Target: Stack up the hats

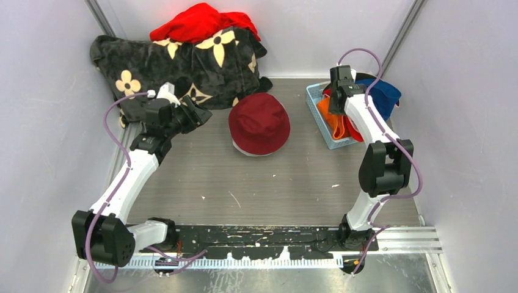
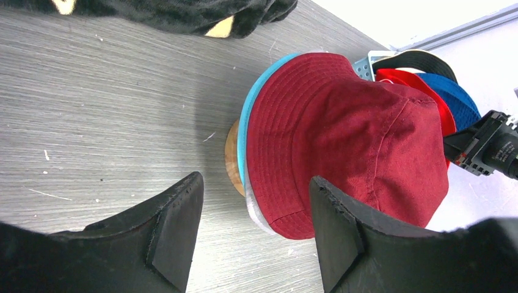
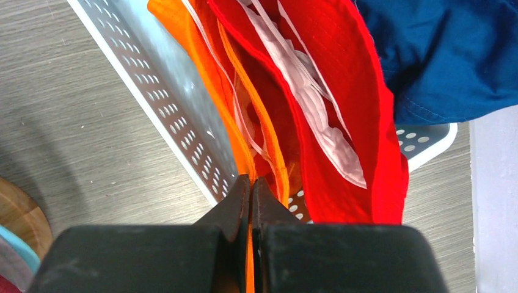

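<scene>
A maroon hat (image 1: pixel 259 122) tops a small stack in the middle of the table, with a teal brim (image 2: pixel 246 125) and a grey brim (image 2: pixel 259 217) showing under it on a wooden stand (image 2: pixel 231 160). My left gripper (image 2: pixel 253 235) hangs open just left of the stack, nothing between its fingers. My right gripper (image 3: pixel 251 186) is shut on the brim of the orange hat (image 3: pixel 211 67) at the basket's near wall. A red hat (image 3: pixel 342 91) and a royal blue hat (image 3: pixel 446 55) lie in the same basket.
The pale blue perforated basket (image 1: pixel 316 104) stands at the back right by the wall. A black blanket with cream flower marks (image 1: pixel 183 64) and a bright red cloth heap (image 1: pixel 201 21) fill the back left corner.
</scene>
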Tool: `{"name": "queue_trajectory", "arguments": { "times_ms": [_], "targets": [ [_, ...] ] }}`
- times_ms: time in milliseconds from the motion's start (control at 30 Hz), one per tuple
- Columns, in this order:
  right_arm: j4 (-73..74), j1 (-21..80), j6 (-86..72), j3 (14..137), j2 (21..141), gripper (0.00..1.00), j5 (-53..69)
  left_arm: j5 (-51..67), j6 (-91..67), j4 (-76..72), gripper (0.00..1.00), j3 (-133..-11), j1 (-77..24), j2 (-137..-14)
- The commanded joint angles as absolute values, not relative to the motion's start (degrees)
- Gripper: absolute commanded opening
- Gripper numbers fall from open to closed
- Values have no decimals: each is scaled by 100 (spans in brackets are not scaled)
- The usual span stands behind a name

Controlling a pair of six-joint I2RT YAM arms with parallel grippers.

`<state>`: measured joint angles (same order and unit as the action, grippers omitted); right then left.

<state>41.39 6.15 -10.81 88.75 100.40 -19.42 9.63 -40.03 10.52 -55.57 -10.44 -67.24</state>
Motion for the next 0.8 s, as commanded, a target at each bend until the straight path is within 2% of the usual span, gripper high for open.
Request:
{"name": "queue_trajectory", "arguments": {
  "times_ms": [0, 367, 767],
  "targets": [
    [4197, 624, -1118, 9501, 10115, 1, -1903, 950, -3955, 819, 64, -5634, -1050, -6577],
    [4097, 623, -1251, 11494, 9556, 1, -297, 870, -4002, 829, 64, -5825, -1054, -6513],
    [1672, 645, -2825, 11227, 9284, 1, 2721, 857, -3982, 870, 64, -5768, -1049, -6402]
  ]
}}
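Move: The right hand's shut fingers already hold the orange hat's brim in the basket. The maroon hat topping the stack stands about 32 cm to that hand's left and 5 cm back, roughly level with it. The red hat sits some 5 cm to its right and 1 cm back, about 4 cm lower; the blue hat some 17 cm right and 3 cm ahead, equally low. From the idle left hand, the maroon hat is about 22 cm right, 2 cm ahead and 6 cm lower. Keeping its pinch on the orange hat's brim, the right hand pulls it up and clear of the basket, slowly at first, then fast, about 26 cm in all. It eases a few centimetres forward early on, then swings some 11 cm left as it climbs, the fingers tipping up from their steep downward slant while the wrist rolls its left side up and turns counter-clockwise. ##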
